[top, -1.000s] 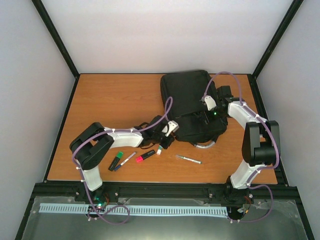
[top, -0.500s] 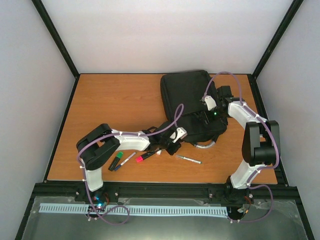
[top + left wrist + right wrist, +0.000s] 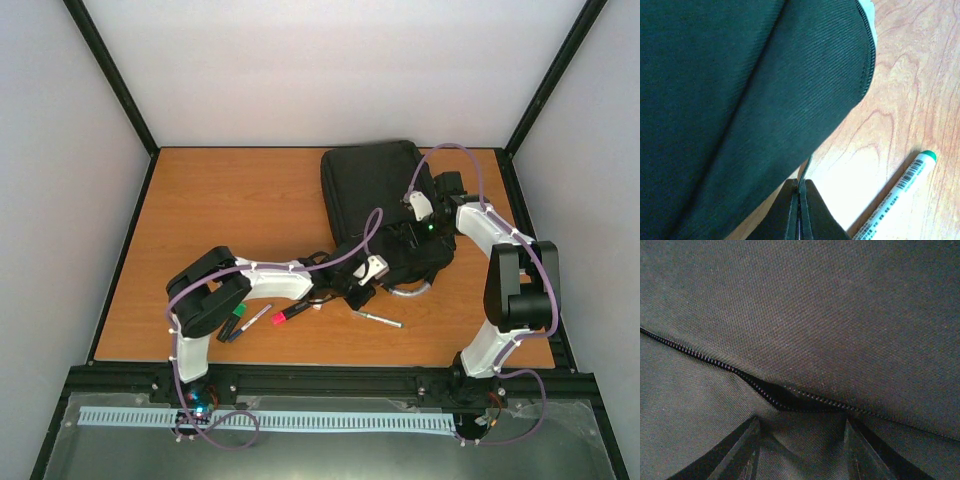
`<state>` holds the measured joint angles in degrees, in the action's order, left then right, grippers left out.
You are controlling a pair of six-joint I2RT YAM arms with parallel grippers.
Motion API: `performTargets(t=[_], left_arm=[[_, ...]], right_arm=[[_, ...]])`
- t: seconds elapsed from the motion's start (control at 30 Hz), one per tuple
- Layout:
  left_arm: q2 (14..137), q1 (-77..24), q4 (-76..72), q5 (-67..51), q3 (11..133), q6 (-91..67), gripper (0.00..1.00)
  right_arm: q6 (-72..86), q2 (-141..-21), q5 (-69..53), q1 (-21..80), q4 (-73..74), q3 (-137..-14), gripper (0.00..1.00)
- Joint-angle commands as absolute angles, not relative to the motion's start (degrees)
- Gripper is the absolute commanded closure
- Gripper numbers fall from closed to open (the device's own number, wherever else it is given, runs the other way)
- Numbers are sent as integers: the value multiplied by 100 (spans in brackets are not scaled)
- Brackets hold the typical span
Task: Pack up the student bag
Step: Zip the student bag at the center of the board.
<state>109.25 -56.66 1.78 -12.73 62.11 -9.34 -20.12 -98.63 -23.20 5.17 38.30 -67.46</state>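
The student bag (image 3: 375, 190), a big black backpack, lies at the back right of the table. Its dark fabric (image 3: 740, 100) fills most of the left wrist view. My left gripper (image 3: 356, 293) sits at the bag's near left corner. The left gripper (image 3: 800, 192) is shut on a thin zipper pull (image 3: 805, 172) that runs up to the bag's edge. My right gripper (image 3: 405, 240) rests on top of the bag. In its wrist view the right gripper (image 3: 801, 445) holds a fold of the bag's fabric (image 3: 815, 315) just below a slightly parted zipper (image 3: 790, 402).
A grey loop handle (image 3: 410, 292) sticks out at the bag's near end. On the table lie a green marker (image 3: 233, 322), a thin pen (image 3: 255, 320), a red marker (image 3: 290, 312) and a silver pen (image 3: 377, 319). A white pen with a green end (image 3: 900, 192) lies beside my left fingers.
My left arm has moved to the right along the bag's near edge, still shut. The right arm and the pens have not moved.
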Motion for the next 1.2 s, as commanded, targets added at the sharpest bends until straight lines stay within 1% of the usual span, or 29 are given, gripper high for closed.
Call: performTargets(t=[0.0,0.23,0.27,0.33,0.37,0.47,0.5,0.53,0.57,0.63,0.73,0.83,0.93,0.97,1.03,1.1,1.17], left_arm=[[11055,-5910,212,-1540,6597,-811,99],[10688,-5910,346,-1505,6439,-803,99],[10601,-5914,450,-1472,6421,-792,97],[10438,-5911,682,-1387,6420,-798,87],[10355,-5914,818,-1341,6424,-811,79],[10017,-5907,1223,-815,6383,-1059,38],[9856,-5906,1290,-722,6310,-1121,26],[9647,-5902,1337,-569,6220,-1219,7],[9459,-5884,1389,-362,6115,-1361,1],[9159,-5817,1617,165,6092,-1731,0],[8984,-5524,2377,1229,6332,-2630,0],[8806,-5218,2817,1693,6369,-3122,0],[8597,-5107,2954,1841,6311,-3042,0],[8605,-5089,3058,1765,6380,-2883,0],[8781,-5080,3552,1907,6680,-2849,0],[8847,-5080,3536,2077,6769,-2815,0],[8663,-5034,3020,2048,6438,-2775,0]], right_arm=[[-2021,-9999,-2250,492,3852,-6737,52],[-2011,-9844,-2287,441,3865,-6729,52],[-2017,-9771,-2286,428,3873,-6730,52],[-2026,-9583,-2285,393,3889,-6747,52],[-2030,-9473,-2285,369,3904,-6757,51],[-2037,-9071,-2296,284,3965,-6800,49],[-2053,-8945,-2307,262,3983,-6814,49],[-2075,-8814,-2307,248,4008,-6832,47],[-2093,-8690,-2302,232,4028,-6845,46],[-2171,-8423,-2311,220,4045,-6843,43],[-2313,-8088,-2267,211,4039,-6802,37],[-2347,-7813,-2147,211,3984,-6686,31],[-2373,-7606,-1993,211,4048,-6650,24],[-2384,-7558,-1978,215,4127,-6694,20],[-2434,-7496,-2029,211,4389,-6818,1],[-2442,-7403,-2067,211,4568,-6905,0],[-2379,-7282,-2069,211,4570,-6866,0]])
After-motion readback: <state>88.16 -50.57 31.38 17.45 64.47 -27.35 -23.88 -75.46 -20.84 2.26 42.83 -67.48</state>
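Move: The left hand has its shut fingers on the bag's zip pull, at the near edge by the bag's near-left corner; the bag's middle is some 20 cm ahead and 5 cm right. About 5 cm back, 3 cm right and 3 cm lower lies the white pen; the glue stick is 11 cm left and 1 cm ahead. The right hand's half-open fingers rest on the front pocket, its zip about 3 cm ahead and 5 cm left; the pull is 14 cm back and 12 cm left. After easing a last half centimetre or so right along the bag's near edge, the left hand opens wide and lets go of the pull, rising about 10 cm before swinging some 15 cm left and 6 cm forward, off the near-left corner to above the board beside the bag, turning roughly 40 degrees counter-clockwise. The right hand, which has been resting on the pocket, starts up almost at once and lifts clear by 13 cm, drawing slightly back and right, its fingers swinging forward about 20 degrees and opening from half to full. ##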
